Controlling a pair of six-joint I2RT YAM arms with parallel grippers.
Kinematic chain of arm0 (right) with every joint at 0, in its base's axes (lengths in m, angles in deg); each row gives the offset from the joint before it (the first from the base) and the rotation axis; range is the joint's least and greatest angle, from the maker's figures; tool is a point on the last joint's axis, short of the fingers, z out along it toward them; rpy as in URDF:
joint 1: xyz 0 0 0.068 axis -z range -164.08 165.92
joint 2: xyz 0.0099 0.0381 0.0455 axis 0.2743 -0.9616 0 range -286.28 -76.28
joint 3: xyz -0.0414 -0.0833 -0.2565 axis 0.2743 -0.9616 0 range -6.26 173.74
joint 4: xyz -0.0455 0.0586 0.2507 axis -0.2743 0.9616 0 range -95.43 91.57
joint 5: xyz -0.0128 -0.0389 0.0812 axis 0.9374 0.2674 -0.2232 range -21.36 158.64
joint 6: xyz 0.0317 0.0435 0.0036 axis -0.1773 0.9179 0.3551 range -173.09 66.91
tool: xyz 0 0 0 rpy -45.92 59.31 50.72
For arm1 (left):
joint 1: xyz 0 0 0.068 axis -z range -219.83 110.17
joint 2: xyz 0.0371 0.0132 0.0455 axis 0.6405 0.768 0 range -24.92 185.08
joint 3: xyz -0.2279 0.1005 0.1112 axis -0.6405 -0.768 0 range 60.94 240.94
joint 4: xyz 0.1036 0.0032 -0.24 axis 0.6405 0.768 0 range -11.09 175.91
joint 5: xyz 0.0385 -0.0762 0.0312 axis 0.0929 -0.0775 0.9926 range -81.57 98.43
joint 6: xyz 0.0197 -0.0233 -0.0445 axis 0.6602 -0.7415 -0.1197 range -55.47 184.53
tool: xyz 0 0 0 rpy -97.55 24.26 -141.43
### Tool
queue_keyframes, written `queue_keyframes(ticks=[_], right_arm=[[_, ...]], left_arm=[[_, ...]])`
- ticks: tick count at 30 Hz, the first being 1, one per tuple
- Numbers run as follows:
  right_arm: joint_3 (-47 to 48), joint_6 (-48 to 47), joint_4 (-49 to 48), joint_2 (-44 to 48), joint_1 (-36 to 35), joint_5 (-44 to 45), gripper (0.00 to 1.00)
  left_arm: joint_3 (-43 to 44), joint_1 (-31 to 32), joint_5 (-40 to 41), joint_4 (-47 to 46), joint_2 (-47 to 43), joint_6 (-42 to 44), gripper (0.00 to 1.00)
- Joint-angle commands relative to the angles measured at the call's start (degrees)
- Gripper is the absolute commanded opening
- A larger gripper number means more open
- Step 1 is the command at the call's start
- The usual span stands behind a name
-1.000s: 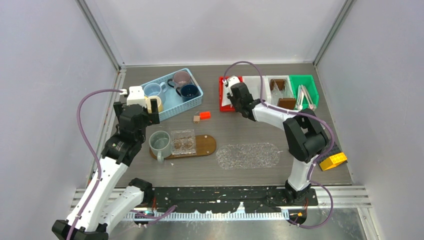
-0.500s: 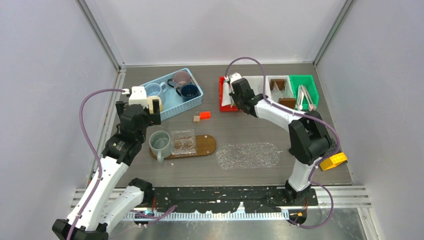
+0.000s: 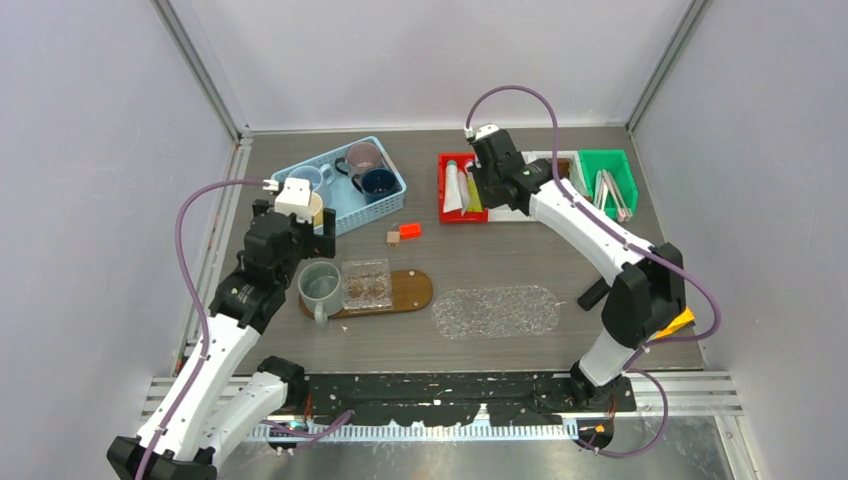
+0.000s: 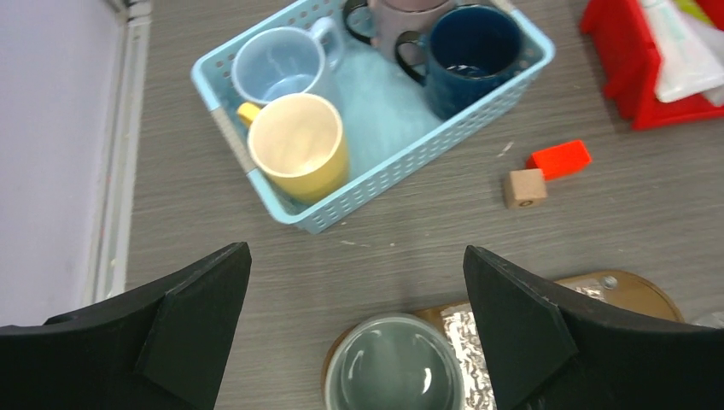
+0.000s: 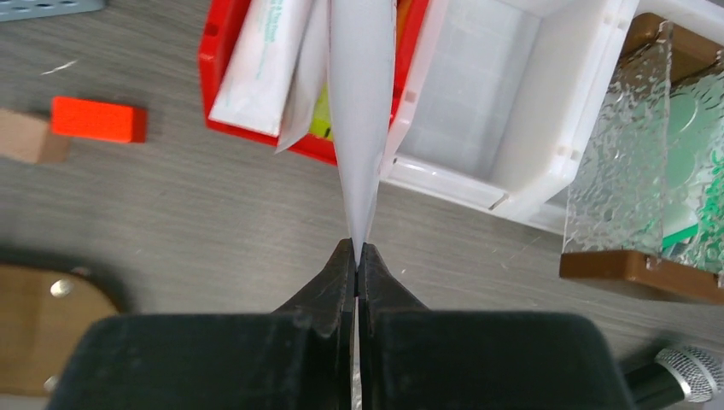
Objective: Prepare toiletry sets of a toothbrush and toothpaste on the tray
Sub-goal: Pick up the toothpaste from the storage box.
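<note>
My right gripper [image 5: 356,252] is shut on the flat crimped end of a white toothpaste tube [image 5: 363,102], which hangs over the near wall of the red bin [image 5: 218,64]. More tubes [image 5: 260,60] lie in that bin. In the top view this gripper [image 3: 478,193] is above the red bin [image 3: 447,213]. My left gripper [image 4: 357,256] stands open and empty above the table, just behind the grey-green mug [image 4: 394,367] on the wooden tray [image 3: 410,290]. Toothbrushes [image 3: 608,193] lie in the green bin [image 3: 628,172].
A blue basket [image 4: 359,184] holds yellow [image 4: 299,145], light blue [image 4: 277,68], navy [image 4: 470,55] and mauve [image 4: 401,13] mugs. An orange block [image 4: 559,160] and a wooden block [image 4: 523,188] lie between basket and red bin. A clear oval tray [image 3: 495,312] lies right of the wooden one.
The right gripper has shut on a toothpaste tube in the red bin and lifted it, swinging back and to the right. The left gripper moved slightly to the right, still open.
</note>
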Motion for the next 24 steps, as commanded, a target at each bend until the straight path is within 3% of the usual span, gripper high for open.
queue_keyframes(ticks=[1, 5, 10, 15, 24], right_arm=[[3.04, 4.03, 4.55, 7.8, -1.65, -7.32, 0.01], [1.71, 5.76, 4.22, 12.31, -2.05, -18.66, 0.01], [-1.05, 7.5, 1.39, 17.6, -2.11, -31.0, 0.01], [-2.26, 8.96, -0.6, 19.19, -2.11, -42.26, 0.01], [-4.19, 12.42, -6.19, 20.58, -2.09, -54.23, 0.01]], left_arm=[[-0.91, -0.32, -11.67, -5.5, -1.5, 2.09, 1.0], [-0.67, -0.32, -17.96, -7.08, -1.57, -0.28, 1.0], [1.17, -0.32, -24.65, -10.83, 0.92, -13.01, 1.0], [-0.72, -0.52, -29.63, -21.33, 2.71, -25.56, 1.0], [-1.89, -5.62, -49.84, -36.3, 8.46, -38.14, 1.0]])
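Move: Some 31 cm to the left gripper's right, about 14 cm ahead and a little lower, the toothpaste tube is already out of the box, pinched at its flat end by the right fingers. From the right hand, the open left gripper is about 33 cm left, 11 cm back and 6 cm higher. The red box lies 5 cm ahead, 4 cm left and 13 cm below it; the orange block is 14 cm left, 4 cm back and 16 cm below. Carrying the toothpaste back, up and to the left, away from the red box and towards the left gripper, the right hand travels about 20 cm, its climb ending partway, and turns counter-clockwise with its left side rising, its pinch kept shut. The left hand comes some 12 cm right and 5 cm up to meet it, turning clockwise and rolling its right side up about 40 degrees, fingers still wide open. ##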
